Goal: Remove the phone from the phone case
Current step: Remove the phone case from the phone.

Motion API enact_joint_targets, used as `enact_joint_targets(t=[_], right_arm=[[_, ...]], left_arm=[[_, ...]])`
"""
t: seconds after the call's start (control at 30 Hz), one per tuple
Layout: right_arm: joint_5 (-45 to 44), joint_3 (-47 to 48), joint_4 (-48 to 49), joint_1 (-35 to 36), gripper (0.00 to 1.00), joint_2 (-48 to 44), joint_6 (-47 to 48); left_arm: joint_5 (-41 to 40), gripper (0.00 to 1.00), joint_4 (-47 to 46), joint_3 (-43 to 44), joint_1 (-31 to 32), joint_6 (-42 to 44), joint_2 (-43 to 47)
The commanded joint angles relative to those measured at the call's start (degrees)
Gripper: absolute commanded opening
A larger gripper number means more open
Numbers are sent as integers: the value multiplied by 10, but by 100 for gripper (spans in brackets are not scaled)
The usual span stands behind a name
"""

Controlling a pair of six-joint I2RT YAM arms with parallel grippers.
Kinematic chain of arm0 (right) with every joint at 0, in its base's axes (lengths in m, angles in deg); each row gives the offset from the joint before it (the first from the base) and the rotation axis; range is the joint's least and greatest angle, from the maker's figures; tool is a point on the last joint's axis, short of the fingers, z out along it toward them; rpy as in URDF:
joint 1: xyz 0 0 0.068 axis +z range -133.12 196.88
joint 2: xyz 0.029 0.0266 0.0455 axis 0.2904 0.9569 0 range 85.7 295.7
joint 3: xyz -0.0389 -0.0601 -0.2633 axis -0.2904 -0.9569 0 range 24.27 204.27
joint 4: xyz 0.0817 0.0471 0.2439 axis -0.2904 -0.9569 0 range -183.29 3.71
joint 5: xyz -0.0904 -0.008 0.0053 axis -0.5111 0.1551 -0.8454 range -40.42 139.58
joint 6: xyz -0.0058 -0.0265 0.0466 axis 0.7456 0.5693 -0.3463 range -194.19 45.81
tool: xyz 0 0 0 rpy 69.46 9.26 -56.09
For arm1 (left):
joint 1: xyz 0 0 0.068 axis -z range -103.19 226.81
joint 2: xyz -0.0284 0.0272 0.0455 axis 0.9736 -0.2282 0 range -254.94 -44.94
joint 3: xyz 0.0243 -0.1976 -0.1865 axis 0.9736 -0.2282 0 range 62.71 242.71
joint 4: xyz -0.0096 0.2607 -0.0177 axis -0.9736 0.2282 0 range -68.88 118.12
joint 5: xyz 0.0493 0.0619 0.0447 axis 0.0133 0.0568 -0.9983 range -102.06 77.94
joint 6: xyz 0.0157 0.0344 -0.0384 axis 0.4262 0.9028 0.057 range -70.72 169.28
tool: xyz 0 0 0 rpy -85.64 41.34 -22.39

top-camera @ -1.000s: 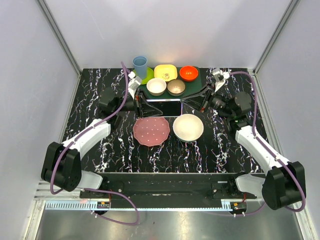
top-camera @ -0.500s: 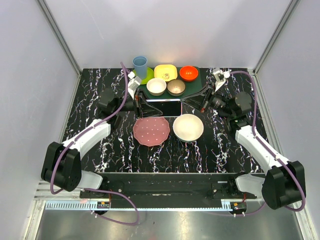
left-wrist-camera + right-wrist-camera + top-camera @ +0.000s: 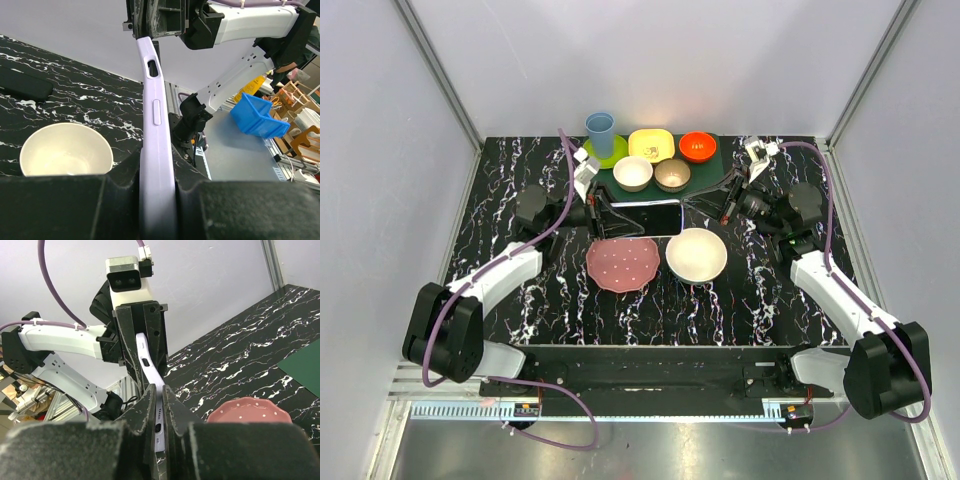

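Note:
The phone (image 3: 645,213), black with a glossy screen, sits in the pale lavender phone case (image 3: 677,205) and hangs above the table between both arms. My left gripper (image 3: 603,215) is shut on its left end and my right gripper (image 3: 690,208) is shut on its right end. The left wrist view shows only the phone case (image 3: 155,110) edge-on, pinched in my left gripper (image 3: 157,170). In the right wrist view the phone case (image 3: 148,365) looks bowed, clamped in my right gripper (image 3: 160,392). The phone itself is hidden in both wrist views.
A pink plate (image 3: 622,263) and a cream bowl (image 3: 696,254) lie just in front of the phone. Behind it a dark green mat (image 3: 708,168) carries a white bowl (image 3: 633,173), a metal bowl (image 3: 672,174), a yellow dish (image 3: 651,145) and a red bowl (image 3: 697,146). A blue cup (image 3: 600,130) stands at the back left.
My right gripper has closed onto the right end of the phone case. The left gripper kept its hold, and the phone stayed in about the same place.

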Motion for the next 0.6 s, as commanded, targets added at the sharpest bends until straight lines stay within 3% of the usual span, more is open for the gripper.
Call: enact_joint_targets(t=[0.0,0.2,0.4,0.57], right_arm=[[-38,18,-18,-8,11,8,10],[-60,19,-32,-13,29,4,23],[-54,17,-33,-21,34,-7,38],[-23,12,1,-22,40,-18,28]], left_arm=[[28,0,-149,6,5,-32,13],[26,0,-143,6,5,-29,13],[20,0,-115,10,5,-12,15],[6,0,-37,21,5,39,17]])
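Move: The left hand grips the left end of the cased phone; the phone's middle is about 4 cm to its right and 1 cm ahead, 1 cm up. From the right hand, whose nearly shut fingertips are at the phone's far right corner, that middle lies some 9 cm left, 3 cm back and 3 cm below. Well below, roughly 32 cm under the right hand, the pink plate is about 8 cm ahead and 15 cm left, the white bowl 10 cm ahead and 5 cm right. The right fingertips come free of the case's far right corner and open by about a quarter of their range while the hand travels some 3 cm forward, sinking and drifting right about 1 cm each, and turns clockwise by 5 to 10 degrees, away from the phone. The left hand keeps its pinch on the other end and draws the phone back about 1 cm, opening a gap between the corner and the right fingers. ##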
